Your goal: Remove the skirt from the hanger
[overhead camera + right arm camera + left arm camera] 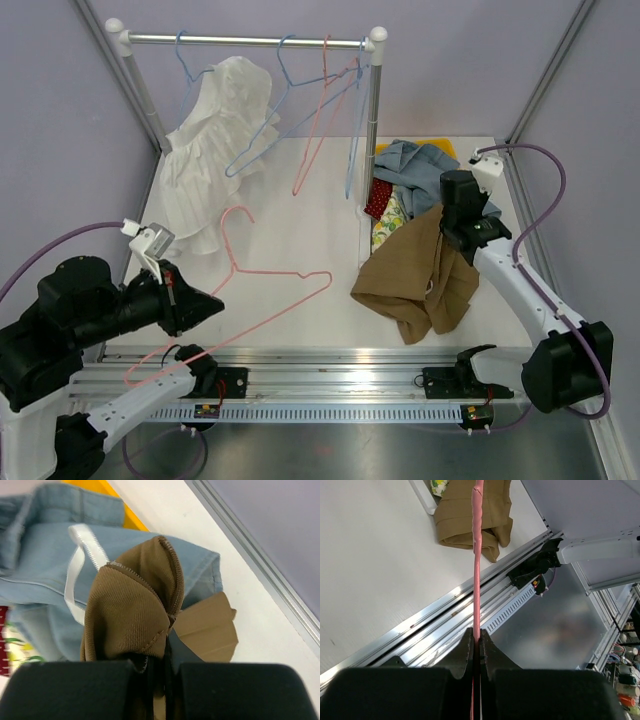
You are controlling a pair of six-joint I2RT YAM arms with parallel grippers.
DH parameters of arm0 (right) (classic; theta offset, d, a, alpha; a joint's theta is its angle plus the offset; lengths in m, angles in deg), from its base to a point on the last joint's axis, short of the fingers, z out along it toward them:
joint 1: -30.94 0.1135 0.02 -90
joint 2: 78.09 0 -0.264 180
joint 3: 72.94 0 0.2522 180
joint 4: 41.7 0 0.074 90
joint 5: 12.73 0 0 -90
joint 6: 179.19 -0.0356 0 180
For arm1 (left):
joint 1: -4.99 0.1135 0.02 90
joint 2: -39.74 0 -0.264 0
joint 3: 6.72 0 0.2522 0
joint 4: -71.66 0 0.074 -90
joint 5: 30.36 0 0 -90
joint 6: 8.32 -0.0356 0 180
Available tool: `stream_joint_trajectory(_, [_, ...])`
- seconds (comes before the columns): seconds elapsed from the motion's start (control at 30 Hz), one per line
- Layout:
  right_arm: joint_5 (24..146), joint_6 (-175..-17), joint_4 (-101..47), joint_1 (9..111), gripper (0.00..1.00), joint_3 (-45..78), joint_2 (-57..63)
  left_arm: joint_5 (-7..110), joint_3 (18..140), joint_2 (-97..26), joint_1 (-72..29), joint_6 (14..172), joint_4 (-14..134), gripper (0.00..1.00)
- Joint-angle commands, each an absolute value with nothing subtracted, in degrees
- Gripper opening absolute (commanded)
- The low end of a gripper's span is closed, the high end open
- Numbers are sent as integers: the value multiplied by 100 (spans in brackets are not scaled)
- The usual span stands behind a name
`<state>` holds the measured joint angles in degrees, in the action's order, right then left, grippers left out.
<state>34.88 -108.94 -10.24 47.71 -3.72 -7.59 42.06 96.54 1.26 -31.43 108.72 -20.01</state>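
Note:
The brown skirt (420, 280) hangs bunched from my right gripper (452, 228), its lower folds resting on the table right of the middle. In the right wrist view the right gripper (160, 662) is shut on the skirt's waistband (130, 610), with more of its brown cloth beside it. My left gripper (205, 305) is shut on a bare pink wire hanger (280, 273) that lies slanted over the table's front left. Its far corner ends just left of the skirt, apart from it. In the left wrist view the hanger wire (477, 555) runs out from between the shut fingers (476, 640) towards the skirt (495, 515).
A clothes rail (250, 41) spans the back, with a white dress (215, 150) on a blue hanger, further blue hangers and a pink one (320, 120). The rail's right post (370, 150) stands beside a pile of clothes (420, 165), denim on top (40, 580).

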Motion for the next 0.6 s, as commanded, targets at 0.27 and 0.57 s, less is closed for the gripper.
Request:
stream_joint_trajectory(0.27, [4738, -9667, -536, 4755, 0, 4159, -69, 6631, 9941, -112, -3157, 11050, -2920, 0])
stream_joint_trajectory(0.57, [5573, -8998, 519, 4755, 0, 8722, 2294, 8512, 10082, -903, -3157, 10866, -2720, 0])
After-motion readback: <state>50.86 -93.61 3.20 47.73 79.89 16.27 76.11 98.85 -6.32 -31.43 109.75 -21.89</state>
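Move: From the right hand, which holds the skirt's waistband, the yellow box lies about 13 cm ahead, 3 cm left and 18 cm below. The denim garment on it is some 14 cm ahead and 4 cm left, the red dotted cloth 11 cm ahead and 16 cm left, and the floral cloth 6 cm ahead and 14 cm left. From the left hand, still gripping the pink hanger, the white dress hangs roughly 35 cm ahead, 5 cm left and 13 cm lower. The right hand swings the still-pinched skirt up about 40 cm; the left carries the hanger 10 cm forward-left. ##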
